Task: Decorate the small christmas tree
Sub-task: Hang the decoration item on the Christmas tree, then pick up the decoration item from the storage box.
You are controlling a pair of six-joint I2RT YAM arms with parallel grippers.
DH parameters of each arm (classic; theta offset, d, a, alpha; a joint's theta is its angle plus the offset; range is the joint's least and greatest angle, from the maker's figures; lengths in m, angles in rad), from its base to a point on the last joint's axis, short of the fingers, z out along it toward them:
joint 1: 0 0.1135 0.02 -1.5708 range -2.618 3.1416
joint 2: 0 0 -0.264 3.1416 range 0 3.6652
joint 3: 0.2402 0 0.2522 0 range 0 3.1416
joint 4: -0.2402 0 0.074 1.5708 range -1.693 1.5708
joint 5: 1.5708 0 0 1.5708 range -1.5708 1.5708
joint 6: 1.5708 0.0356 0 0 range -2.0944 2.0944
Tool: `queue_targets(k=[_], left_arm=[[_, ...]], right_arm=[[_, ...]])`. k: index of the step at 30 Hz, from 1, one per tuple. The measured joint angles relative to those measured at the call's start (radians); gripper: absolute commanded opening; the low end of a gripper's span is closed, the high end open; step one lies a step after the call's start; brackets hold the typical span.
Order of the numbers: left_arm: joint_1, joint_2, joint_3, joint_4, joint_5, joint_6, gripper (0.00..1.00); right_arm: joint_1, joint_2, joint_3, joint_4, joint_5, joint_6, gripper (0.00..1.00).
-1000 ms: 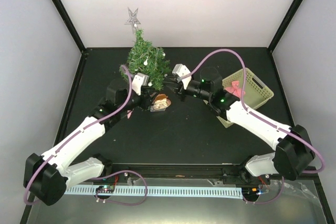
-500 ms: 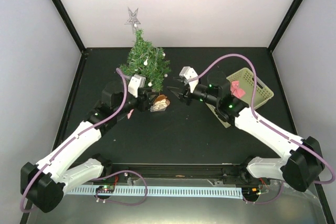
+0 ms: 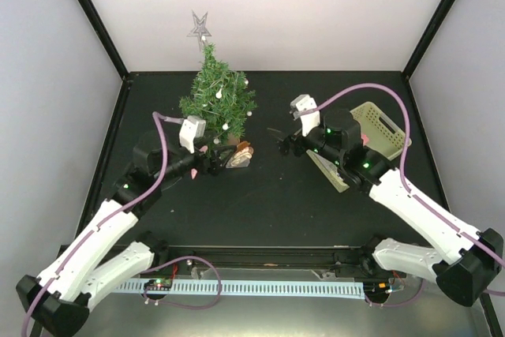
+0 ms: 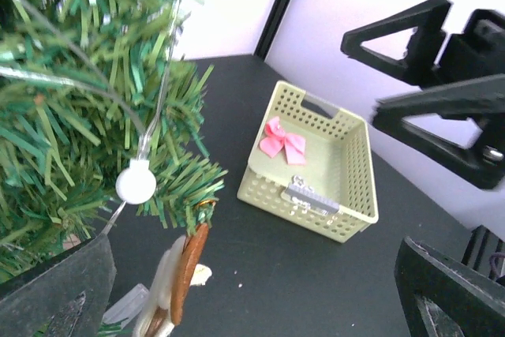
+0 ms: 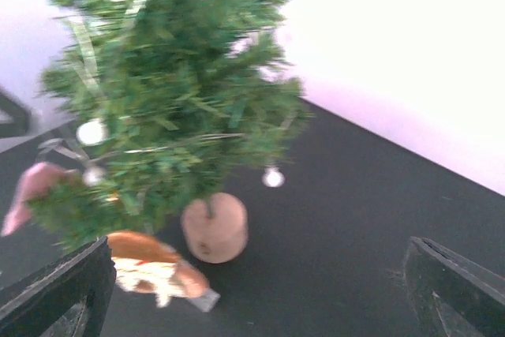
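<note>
The small christmas tree (image 3: 218, 99) stands at the back left on a round wood stump (image 5: 215, 227), with a silver star (image 3: 198, 28) on top, white balls (image 4: 136, 183) and silver strands. A brown and white ornament (image 3: 241, 154) hangs by a gold loop from a low branch tip (image 4: 202, 211). My left gripper (image 3: 211, 162) is open just left of the ornament, touching nothing (image 4: 252, 305). My right gripper (image 3: 280, 138) is open to the right of the tree, empty (image 5: 256, 297). Something pink (image 5: 31, 185) shows at the tree's left edge.
A pale green perforated basket (image 3: 382, 128) sits at the right behind my right arm; it holds a pink bow (image 4: 282, 138) and a small silver piece (image 4: 309, 193). Black frame posts and white walls close in the black table (image 3: 260, 203).
Both grippers have opened wide and drawn back from the tree, the left one to the left and the right one to the right. The brown and white ornament stays hanging from the low branch.
</note>
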Motion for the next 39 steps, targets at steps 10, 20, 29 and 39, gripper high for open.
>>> queue_targets(k=[10, 20, 29, 39], left_arm=[[0.0, -0.177, 0.005, -0.057, -0.042, 0.05, 0.99], [0.0, -0.308, -0.106, -0.165, -0.101, 0.158, 0.99], [0.0, -0.451, -0.159, -0.176, -0.177, 0.229, 0.99], [0.0, -0.591, -0.176, -0.178, -0.26, 0.274, 0.99]], right_arm=[[-0.177, 0.033, 0.092, -0.151, 0.229, 0.035, 1.0], [-0.432, 0.282, 0.099, -0.259, 0.38, 0.047, 0.79], [-0.519, 0.472, 0.098, -0.284, 0.407, 0.049, 0.4], [-0.62, 0.683, 0.169, -0.275, 0.395, 0.053, 0.37]])
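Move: The pink bow lies in the basket about 17 cm ahead of the right gripper, 29 cm to its right and 29 cm below. The silver ornament, in the same basket, is roughly 8 cm nearer and 4 cm to the left of the bow; the tree's foot is some 15 cm ahead of the right gripper and 14 cm to its left. From the left gripper the bow is about 20 cm ahead, 45 cm right and 28 cm below; the brown-and-white ornament is some 10 cm ahead, 5 cm right and 13 cm below. Swing the right gripper away from the tree, about 28 cm right and some 14 cm forward, staying level at first, then sinking 25 cm into the basket over the pink bow. Turn the fingers clockwise and point them steeply down, narrowing them to about a third open. Back the open left gripper off left and rearward some 10 cm, tilting its fingers up. ##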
